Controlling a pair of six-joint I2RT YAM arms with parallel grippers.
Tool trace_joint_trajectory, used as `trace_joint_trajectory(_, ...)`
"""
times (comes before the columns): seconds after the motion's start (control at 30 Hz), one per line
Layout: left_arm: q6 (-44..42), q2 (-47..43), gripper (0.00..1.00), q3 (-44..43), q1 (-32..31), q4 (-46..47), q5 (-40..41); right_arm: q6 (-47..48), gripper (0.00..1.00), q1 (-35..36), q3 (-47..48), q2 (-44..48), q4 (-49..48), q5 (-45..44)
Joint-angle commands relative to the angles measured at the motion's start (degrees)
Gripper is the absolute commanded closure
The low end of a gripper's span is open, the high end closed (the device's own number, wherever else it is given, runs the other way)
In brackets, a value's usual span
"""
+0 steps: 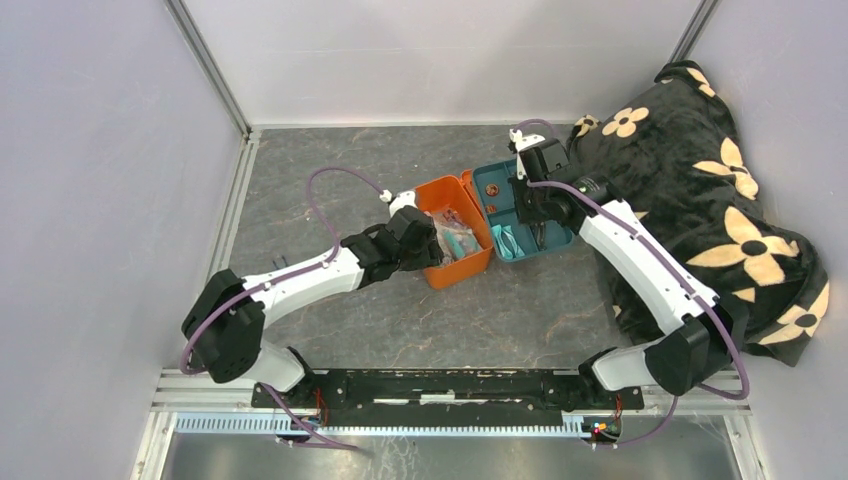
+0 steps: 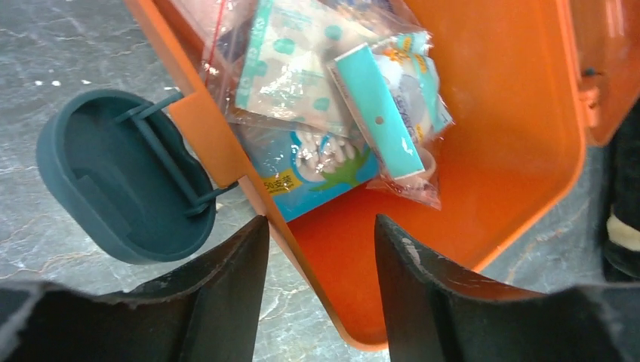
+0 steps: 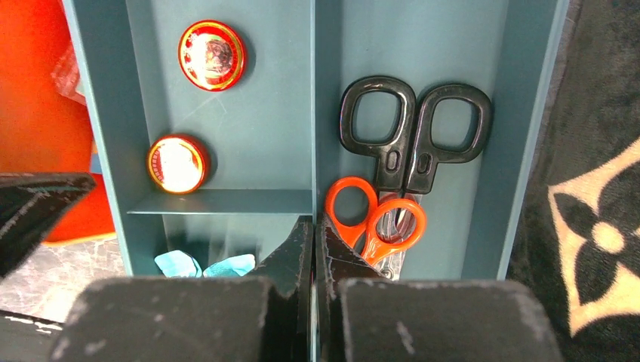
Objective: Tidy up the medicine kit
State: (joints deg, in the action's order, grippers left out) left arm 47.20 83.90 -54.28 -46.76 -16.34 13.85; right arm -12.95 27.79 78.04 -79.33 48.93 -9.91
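The medicine kit (image 1: pixel 440 190), an orange box, lies open mid-table with its teal handle (image 2: pixel 121 173) outside the left wall. A clear bag of packets (image 2: pixel 340 98) rests on the orange floor (image 2: pixel 498 136). My left gripper (image 2: pixel 321 226) is open and straddles the box's left wall, one finger outside and one inside. In the top view this left gripper (image 1: pixel 428 243) sits at the box's left edge. My right gripper (image 3: pixel 313 222) is shut, its tips at the centre divider of the teal tray (image 3: pixel 256 105); I cannot tell if it pinches the divider. From above, the right gripper (image 1: pixel 525 205) hangs over that tray (image 1: pixel 500 185).
The tray holds two round tins (image 3: pixel 212 54), black scissors (image 3: pixel 411 136), orange scissors (image 3: pixel 373 215) and a light blue bundle (image 3: pixel 204 264). A black flowered blanket (image 1: pixel 720 200) is heaped at the right, against the tray. White walls close in left, back and right.
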Motion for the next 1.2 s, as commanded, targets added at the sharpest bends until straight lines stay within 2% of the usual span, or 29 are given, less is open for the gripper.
trace_joint_trajectory(0.0, 2.63, -2.72, 0.37, -2.94, -0.79, 1.91, -0.11, -1.22, 1.0, -0.01, 4.92, -1.24, 0.45, 1.52)
trace_joint_trajectory(0.2, 1.46, -10.57, 0.25, -2.75, -0.79, -4.13, 6.34, 0.26, 1.0, 1.26, 9.13, -5.25, 0.28, 3.56)
trace_joint_trajectory(0.47, 1.31, -22.53, 0.13, -1.01, -0.79, -14.31, 19.56, 0.21, 1.0, 7.72, 19.18, -14.66, 1.66, 1.68)
trace_joint_trajectory(0.77, 2.4, -30.22, 0.0, -1.1, -0.79, -25.53, 30.91, -0.84, 1.0, 13.03, 26.02, -23.8, 1.48, -0.9)
trace_joint_trajectory(1.17, 2.79, -34.49, 0.0, -0.22, -0.77, -29.34, 35.1, -3.15, 1.0, 14.32, 23.84, -27.02, -1.39, -1.65)
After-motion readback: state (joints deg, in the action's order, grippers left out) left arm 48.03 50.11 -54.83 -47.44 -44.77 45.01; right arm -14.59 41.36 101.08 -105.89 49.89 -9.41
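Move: My right hand holds the tray by its middle divider, with the orange box's middle about 15 cm to the left, roughly level with me and some 14 cm lower. My left hand, its half-open fingers astride the box's left wall, has that box's middle about 7 cm to the right, 5 cm ahead and 4 cm down. The blue tweezers lie around 34 cm to the left of my left hand, nearly level with it and about 10 cm below. I carry the tray left about 14 cm and a little forward over the open box, turning it some 13 degrees counter-clockwise, then lower it about 4 cm with my pinch on the divider unchanged. Meanwhile my left hand lifts off the box wall, climbs about 13 cm and swings left some 17 cm towards the tweezers, turning counter-clockwise as its fingers spread fully. ##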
